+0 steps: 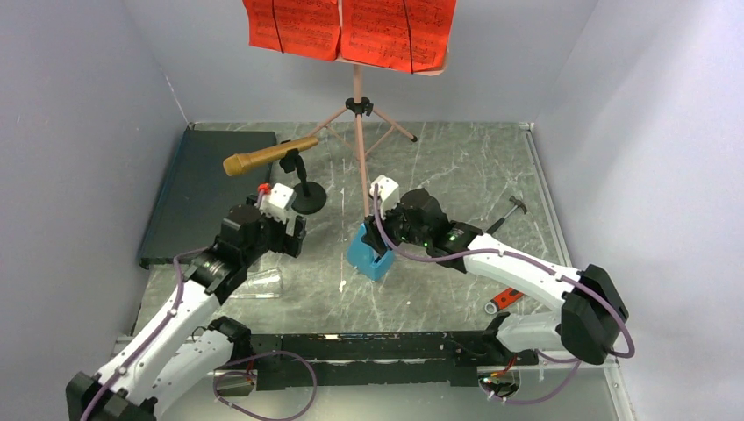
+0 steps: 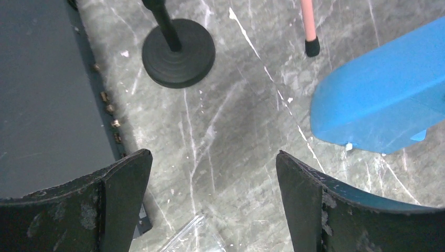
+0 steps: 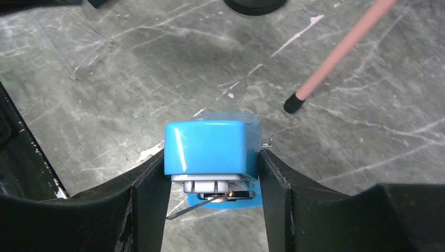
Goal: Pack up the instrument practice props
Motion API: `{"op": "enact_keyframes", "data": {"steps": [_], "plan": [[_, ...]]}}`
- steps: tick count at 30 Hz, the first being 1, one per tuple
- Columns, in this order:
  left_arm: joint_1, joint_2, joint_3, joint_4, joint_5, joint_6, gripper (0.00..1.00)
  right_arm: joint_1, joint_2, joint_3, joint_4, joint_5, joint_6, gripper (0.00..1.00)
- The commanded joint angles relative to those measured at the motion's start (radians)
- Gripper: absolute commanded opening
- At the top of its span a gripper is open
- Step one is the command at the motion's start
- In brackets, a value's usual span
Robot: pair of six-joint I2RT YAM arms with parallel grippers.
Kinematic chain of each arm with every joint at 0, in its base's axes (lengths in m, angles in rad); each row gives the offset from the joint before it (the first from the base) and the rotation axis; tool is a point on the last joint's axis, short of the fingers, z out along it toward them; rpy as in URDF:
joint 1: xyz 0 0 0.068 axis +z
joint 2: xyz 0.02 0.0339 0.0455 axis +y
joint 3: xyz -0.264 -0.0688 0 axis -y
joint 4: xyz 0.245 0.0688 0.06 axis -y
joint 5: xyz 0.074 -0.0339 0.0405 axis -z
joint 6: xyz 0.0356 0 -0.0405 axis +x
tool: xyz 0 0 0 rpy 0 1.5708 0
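The blue wedge-shaped metronome (image 1: 368,252) (image 3: 207,147) stands mid-table with my right gripper (image 1: 379,235) (image 3: 210,173) shut on it, one finger against each side; its thin metal rod sticks out below. To its left, my left gripper (image 1: 294,237) (image 2: 212,163) hangs open over bare table, holding nothing. The gold microphone (image 1: 268,155) leans on its stand with the black round base (image 1: 309,200) (image 2: 178,52), just beyond the left gripper. At the back, the pink tripod music stand (image 1: 358,114) holds red sheet-music pages (image 1: 351,31). One pink leg tip (image 2: 312,44) (image 3: 294,104) ends near the metronome (image 2: 383,105).
A flat dark case (image 1: 206,193) (image 2: 47,94) lies along the left side. Clear plastic (image 1: 259,282) (image 2: 194,236) lies under the left arm. A red-handled wrench (image 1: 507,298) and a small hammer (image 1: 518,206) lie on the right. Grey walls enclose the table.
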Motion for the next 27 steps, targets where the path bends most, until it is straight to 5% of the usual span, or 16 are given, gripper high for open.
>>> {"op": "enact_keyframes", "data": {"steps": [1, 7, 11, 15, 20, 27], "plan": [[0.002, 0.099, 0.063, 0.029, 0.104, -0.019, 0.94, 0.027, 0.020, 0.050, 0.138, -0.052, -0.022, 0.06], [0.002, 0.208, 0.098, 0.035, 0.158, -0.037, 0.94, 0.052, 0.062, 0.036, 0.202, -0.076, -0.022, 0.19], [0.002, 0.203, 0.107, 0.025, 0.164, -0.053, 0.94, 0.052, 0.070, 0.076, 0.176, -0.093, -0.035, 0.58], [0.002, 0.178, 0.118, 0.039, 0.158, -0.095, 0.94, 0.051, 0.035, 0.096, 0.167, -0.041, -0.047, 0.85], [0.002, 0.216, 0.206, 0.011, 0.262, -0.109, 0.94, 0.052, -0.067, 0.047, 0.197, 0.018, 0.010, 0.92], [0.002, 0.332, 0.319, -0.024, 0.375, -0.185, 0.94, 0.051, -0.197, -0.057, 0.180, 0.086, 0.045, 0.90]]}}
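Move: The blue metronome is still pinched near its top by the right hand, its middle about 5 cm below and 1 cm left, 1 cm nearer the base. Its set-down spot lies 5 cm left, 1 cm back and 11 cm below that hand; the music-stand foot is 12 cm ahead, 1 cm left, and the mic-stand base 20 cm ahead, 18 cm left. From the left hand, the metronome is some 19 cm right, 2 cm back and 7 cm lower. The metronome is shifted level to the left by about 4 cm in the right hand's grip, then that hand opens its fingers wide and rises some 8 cm clear above it, easing back right as its fingertips tilt up. The open left hand works rightward about 7 cm towards the metronome, dipping first and then climbing, turning slightly clockwise. ##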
